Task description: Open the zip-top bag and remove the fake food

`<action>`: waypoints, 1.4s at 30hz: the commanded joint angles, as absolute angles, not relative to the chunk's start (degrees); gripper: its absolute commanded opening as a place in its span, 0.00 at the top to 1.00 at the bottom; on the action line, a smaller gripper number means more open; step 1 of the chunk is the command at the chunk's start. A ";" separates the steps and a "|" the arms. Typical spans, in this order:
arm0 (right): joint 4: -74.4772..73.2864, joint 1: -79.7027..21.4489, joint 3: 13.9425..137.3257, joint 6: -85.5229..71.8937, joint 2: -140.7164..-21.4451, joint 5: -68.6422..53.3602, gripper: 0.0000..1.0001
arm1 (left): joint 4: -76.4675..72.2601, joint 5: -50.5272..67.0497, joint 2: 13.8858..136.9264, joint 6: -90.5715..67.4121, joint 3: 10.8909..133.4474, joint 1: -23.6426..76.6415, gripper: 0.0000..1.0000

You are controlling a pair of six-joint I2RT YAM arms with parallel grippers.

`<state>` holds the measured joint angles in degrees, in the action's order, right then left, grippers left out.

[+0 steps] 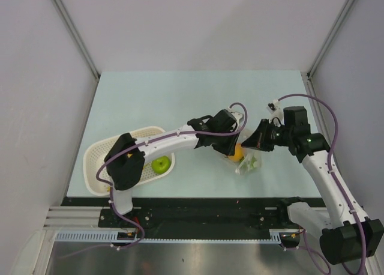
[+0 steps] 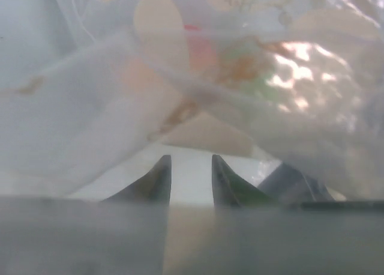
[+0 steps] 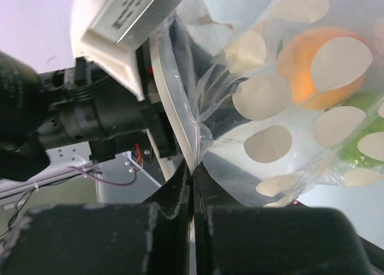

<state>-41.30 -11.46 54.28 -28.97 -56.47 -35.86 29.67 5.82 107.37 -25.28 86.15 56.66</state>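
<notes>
The zip-top bag [image 1: 249, 162] lies crumpled at mid-table between my two grippers; it is clear with pale round dots [image 3: 270, 95]. Fake food shows inside it: an orange piece [image 3: 297, 71] [image 1: 235, 154] and something green [image 3: 366, 107]. My right gripper [image 3: 193, 170] [image 1: 247, 144] is shut on the bag's edge, with film pinched between its black fingers. My left gripper [image 1: 231, 148] reaches in from the left at the bag's mouth. In the left wrist view bag film [image 2: 240, 77] drapes over the lens, and the left gripper [image 2: 191, 176] shows a narrow gap with only pale blur in it.
A white perforated basket [image 1: 96, 152] sits at the near left with a green apple [image 1: 161, 164] in it, partly under the left arm. Grey walls enclose the pale table [image 1: 180, 95] on three sides.
</notes>
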 commanded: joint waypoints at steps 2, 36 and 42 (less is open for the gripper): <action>-39.38 -10.99 54.76 -30.67 -55.90 -42.71 1.00 | 30.50 1.23 107.49 -24.60 88.87 56.87 0.63; -37.44 -12.22 44.47 -35.77 -48.95 -42.28 1.00 | 34.98 -2.98 109.95 -23.91 81.65 57.13 0.22; -37.35 -12.30 44.12 -35.95 -49.04 -42.10 1.00 | 32.26 -0.80 110.92 -23.64 79.10 57.22 0.20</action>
<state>-37.08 -12.49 44.34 -36.23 -49.28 -41.41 30.65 1.67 108.77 -25.15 80.38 57.69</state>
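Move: My left hand, fingers partly open, is already in the mouth of the bag. The orange fruit lies about 2 cm ahead of it, 3 cm to its right and 7 cm below. The green fruit is about 2 cm back and 8 cm right, equally low, and the bag edge pinched by my right hand is level, 6 cm right and 8 cm above. From my right hand, the orange fruit is roughly 2 cm ahead, 5 cm left and 16 cm below. I keep the bag edge pinched in my right fingers and draw it back about 3.5 cm, swinging left and up before sinking again. Inside the mouth, my left hand shifts some 3 cm left and a little back, spreads its fingers wide, then pushes down a further 3 to 4 cm into the bag towards the fruit. ##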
